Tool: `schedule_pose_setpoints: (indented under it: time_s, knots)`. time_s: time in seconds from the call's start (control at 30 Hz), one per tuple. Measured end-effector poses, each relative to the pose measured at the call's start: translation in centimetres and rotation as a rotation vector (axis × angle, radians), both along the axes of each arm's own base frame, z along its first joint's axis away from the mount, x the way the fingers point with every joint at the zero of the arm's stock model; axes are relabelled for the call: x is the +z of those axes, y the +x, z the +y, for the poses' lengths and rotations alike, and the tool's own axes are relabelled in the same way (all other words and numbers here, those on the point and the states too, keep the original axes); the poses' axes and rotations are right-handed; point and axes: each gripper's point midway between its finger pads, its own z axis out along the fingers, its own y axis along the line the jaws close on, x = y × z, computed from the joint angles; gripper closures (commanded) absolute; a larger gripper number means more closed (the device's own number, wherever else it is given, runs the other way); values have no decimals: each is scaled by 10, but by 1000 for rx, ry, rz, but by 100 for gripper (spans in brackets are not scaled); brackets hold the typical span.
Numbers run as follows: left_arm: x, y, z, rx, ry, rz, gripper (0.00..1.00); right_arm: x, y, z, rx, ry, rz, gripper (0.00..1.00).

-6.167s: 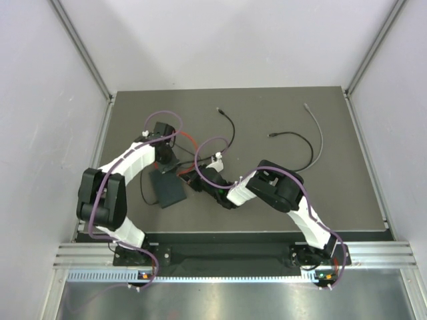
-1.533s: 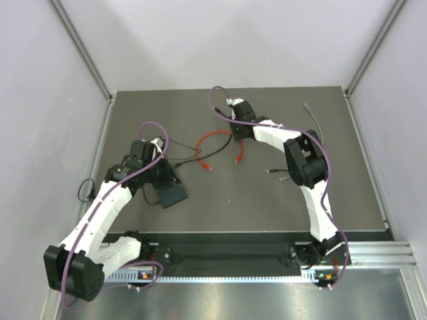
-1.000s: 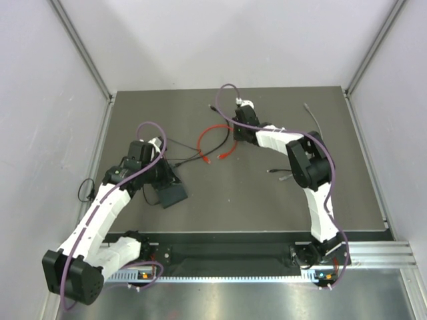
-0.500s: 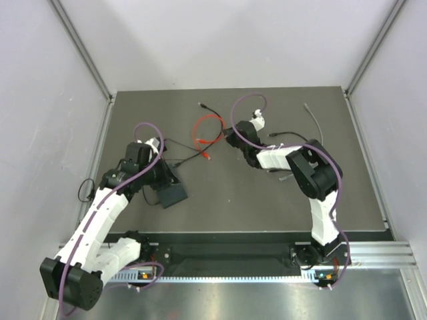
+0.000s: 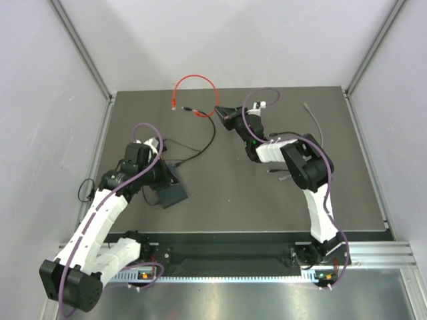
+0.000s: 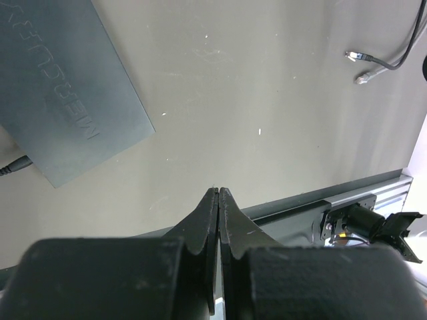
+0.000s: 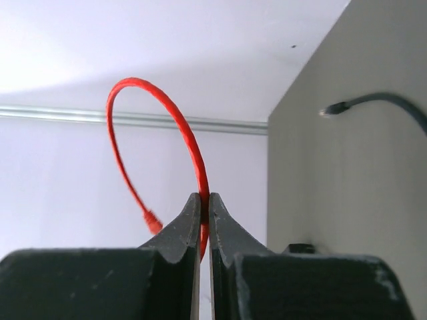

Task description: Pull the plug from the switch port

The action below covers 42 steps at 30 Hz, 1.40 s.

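The switch (image 5: 172,195), a flat dark box, lies on the mat at the left and fills the upper left of the left wrist view (image 6: 63,100). My left gripper (image 5: 167,177) hovers over it, shut (image 6: 219,191) with nothing between the fingers. My right gripper (image 5: 224,115) is near the back of the table, raised and shut (image 7: 204,197) on a red cable (image 7: 170,110). That cable (image 5: 195,79) loops up in the air. Its red plug (image 5: 175,103) hangs free, far from the switch.
A black cable (image 5: 203,143) runs from the switch area toward the back, ending in a plug (image 5: 189,109). A grey cable (image 5: 317,130) and another black cable (image 5: 293,137) lie at the right. Two loose plug ends (image 6: 360,67) show on the mat. The near rail (image 5: 227,253) borders the front.
My right gripper has swung from mid-table toward the back and lifted the red cable off the mat, so its loop now stands in the air. The left arm rose and shifted a little.
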Motion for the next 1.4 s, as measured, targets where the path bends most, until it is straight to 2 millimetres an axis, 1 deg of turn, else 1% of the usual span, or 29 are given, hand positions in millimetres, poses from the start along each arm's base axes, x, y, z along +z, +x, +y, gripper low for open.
schedule_pose_setpoints:
  time_s: [0.03,0.07,0.1,0.17,0.2,0.3,0.5,0.6,0.67,0.7,0.73,0.8,0.9,1.0,1.07,1.17,1.23,1.3,1.4]
  knots:
    - [0,0,0,0,0,-2,96,9,-1,-2,4,18,-18,100]
    - [0,0,0,0,0,-2,96,13,-4,-6,7,26,-24,100]
    - [1,0,0,0,-1,-3,96,14,-8,-12,3,28,-23,100]
    - [1,0,0,0,-1,-4,96,11,-21,-34,-16,12,4,100]
    - [1,0,0,0,-1,-5,96,7,-28,-47,-31,-4,28,100]
    - [2,-1,0,-1,-3,-10,96,5,-51,-97,-104,-59,87,100]
    - [-2,-3,-3,-14,-17,1,96,25,-90,-197,-312,-191,154,100]
    - [-9,-7,-4,-21,-26,22,96,30,-103,-236,-414,-257,191,100]
    - [-12,-8,-6,-23,-34,36,96,24,-112,-259,-468,-285,229,100]
    - [-14,-9,-6,-24,-37,42,96,16,-115,-270,-492,-297,261,100]
    - [-14,-10,-7,-25,-41,45,96,2,-119,-283,-517,-312,308,100]
    - [-13,-10,-7,-25,-45,45,96,-27,-127,-301,-548,-339,409,100]
    - [-12,-10,-8,-27,-50,43,96,-72,-148,-319,-577,-367,549,100]
    - [-12,-10,-9,-29,-56,43,96,-103,-162,-331,-594,-389,646,100]
    - [-11,-10,-10,-30,-58,43,96,-116,-165,-338,-605,-396,689,100]
    - [-11,-10,-10,-31,-59,41,96,-130,-167,-343,-608,-416,730,92]
    - [-10,-10,-10,-31,-60,38,96,-138,-168,-343,-596,-436,749,70]
    - [-10,-10,-9,-30,-60,37,96,-143,-169,-342,-581,-455,759,44]
    - [-12,-11,-9,-29,-58,39,96,-143,-169,-339,-546,-490,743,31]
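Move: The right hand already pinches the red cable; the cable pile it is bound for lies about 34 cm to its right, 17 back and 17 below. In that pile the grey cable's middle is roughly 39 cm right and 10 back. The remaining black cable's middle lies some 6 cm back and 5 left, down on the table. From the left hand, the cable pile is about 46 cm right and 10 ahead. Right hand sweeps the red cable some 35 cm right, back, then down to the cable pile, and opens. ##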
